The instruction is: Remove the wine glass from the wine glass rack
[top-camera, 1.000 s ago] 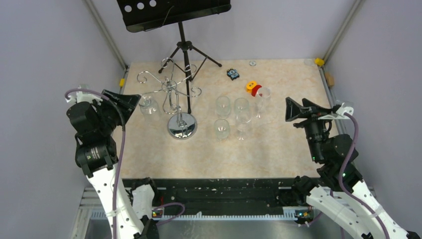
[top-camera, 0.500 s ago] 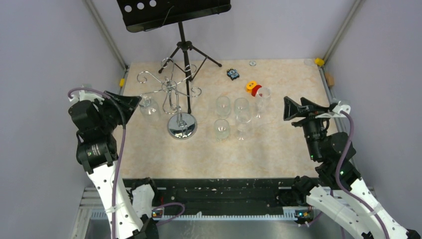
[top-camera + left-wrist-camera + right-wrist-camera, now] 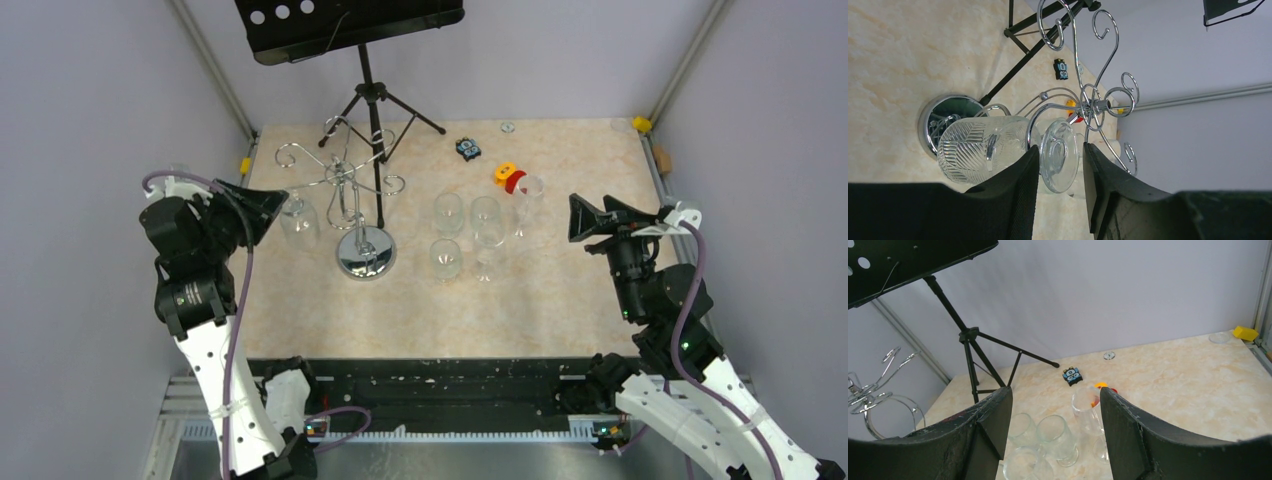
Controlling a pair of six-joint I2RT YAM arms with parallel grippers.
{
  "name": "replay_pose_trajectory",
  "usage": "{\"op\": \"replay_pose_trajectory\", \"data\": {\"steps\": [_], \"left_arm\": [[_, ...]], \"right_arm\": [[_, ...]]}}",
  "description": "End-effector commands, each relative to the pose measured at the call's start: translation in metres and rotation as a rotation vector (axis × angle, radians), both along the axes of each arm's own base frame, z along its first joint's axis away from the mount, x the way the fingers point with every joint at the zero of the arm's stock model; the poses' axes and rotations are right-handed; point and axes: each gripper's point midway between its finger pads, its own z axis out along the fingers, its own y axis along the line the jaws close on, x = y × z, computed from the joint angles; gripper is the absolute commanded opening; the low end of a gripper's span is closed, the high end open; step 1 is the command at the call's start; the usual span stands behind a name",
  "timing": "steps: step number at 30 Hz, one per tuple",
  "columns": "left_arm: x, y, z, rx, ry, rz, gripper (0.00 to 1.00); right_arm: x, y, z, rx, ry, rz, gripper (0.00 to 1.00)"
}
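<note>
The wine glass [image 3: 300,218] hangs upside down from a loop arm on the left side of the wine glass rack [image 3: 345,180], a chrome wire stand on a round mirrored base [image 3: 365,252]. My left gripper [image 3: 283,205] is at the glass, level with the rack's arms. In the left wrist view the ribbed bowl [image 3: 980,150] lies left of the fingers. The round foot [image 3: 1059,155] sits between them, with the left gripper [image 3: 1061,146] not yet shut on it. The stem rests in the rack's wire [image 3: 1093,102]. My right gripper [image 3: 588,212] hovers open at the right, holding nothing [image 3: 1055,390].
A black tripod music stand [image 3: 350,25] rises behind the rack. Several empty glasses [image 3: 465,235] stand upright mid-table, right of the rack's base. A small blue-black toy [image 3: 467,148], an orange-red object [image 3: 509,176] and a yellow block [image 3: 641,124] lie farther back.
The left gripper has barely moved, and its jaws have narrowed around the glass's foot. The right arm has barely moved.
</note>
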Motion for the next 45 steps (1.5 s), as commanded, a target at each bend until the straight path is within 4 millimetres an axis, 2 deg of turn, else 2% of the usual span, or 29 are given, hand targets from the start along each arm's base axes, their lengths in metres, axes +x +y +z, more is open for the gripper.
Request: {"op": "replay_pose_trajectory", "data": {"steps": [1, 9, 13, 18, 21, 22, 30, 35, 45], "left_arm": [[0.003, -0.002, 0.005, 0.002, -0.031, -0.023, 0.42], [0.009, -0.014, -0.001, -0.149, -0.036, -0.074, 0.41], [0.012, -0.018, -0.001, -0.189, -0.038, -0.097, 0.37], [0.011, -0.019, 0.002, -0.192, -0.045, -0.103, 0.23], [0.010, -0.018, 0.007, -0.173, -0.063, -0.096, 0.02], [0.009, -0.017, 0.009, -0.165, -0.072, -0.090, 0.00], [-0.003, -0.011, 0.040, -0.083, -0.143, -0.017, 0.00], [-0.007, -0.003, 0.050, -0.064, -0.164, 0.045, 0.00], [0.011, 0.009, 0.056, -0.079, -0.212, 0.081, 0.00]], "right_arm": [[-0.003, -0.005, 0.013, 0.017, -0.031, -0.016, 0.66], [-0.003, -0.006, 0.013, 0.024, -0.030, -0.014, 0.66], [-0.005, -0.007, 0.013, 0.026, -0.031, -0.018, 0.66], [-0.005, -0.008, 0.013, 0.031, -0.031, -0.019, 0.66], [-0.005, -0.008, 0.012, 0.030, -0.029, -0.019, 0.66], [-0.005, -0.008, 0.012, 0.030, -0.030, -0.020, 0.66], [-0.006, -0.007, 0.014, 0.039, -0.040, -0.009, 0.66], [-0.007, -0.007, 0.016, 0.036, -0.046, -0.005, 0.66], [-0.009, -0.011, 0.015, 0.034, -0.046, -0.019, 0.66]]}}
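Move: The last wine glass hangs upside down in its hook, its foot just beyond the half-open left fingers; the glass's middle is about 3 cm ahead, 2 cm right and some 9 cm below the hand. The rack hub is roughly 6 cm ahead and 11 cm right at hand height, with the chrome base 35 cm under it. The stand leg's near end lies some 12 cm ahead, 15 cm right, down on the table. From the right hand the glass is about 53 cm left, 5 cm ahead, 9 cm lower. The left hand eases about 2 cm right and forward, and slightly down, onto the upturned foot of the glass, rolling its left side down some 10 degrees, then shuts its fingers so that one pad sits above the foot and one below, pinching it. Keeping that pinch, it lifts about 2 cm while drawing back about a centimetre and going a little left, raising the foot away from the hook and turning slightly counter-clockwise. ##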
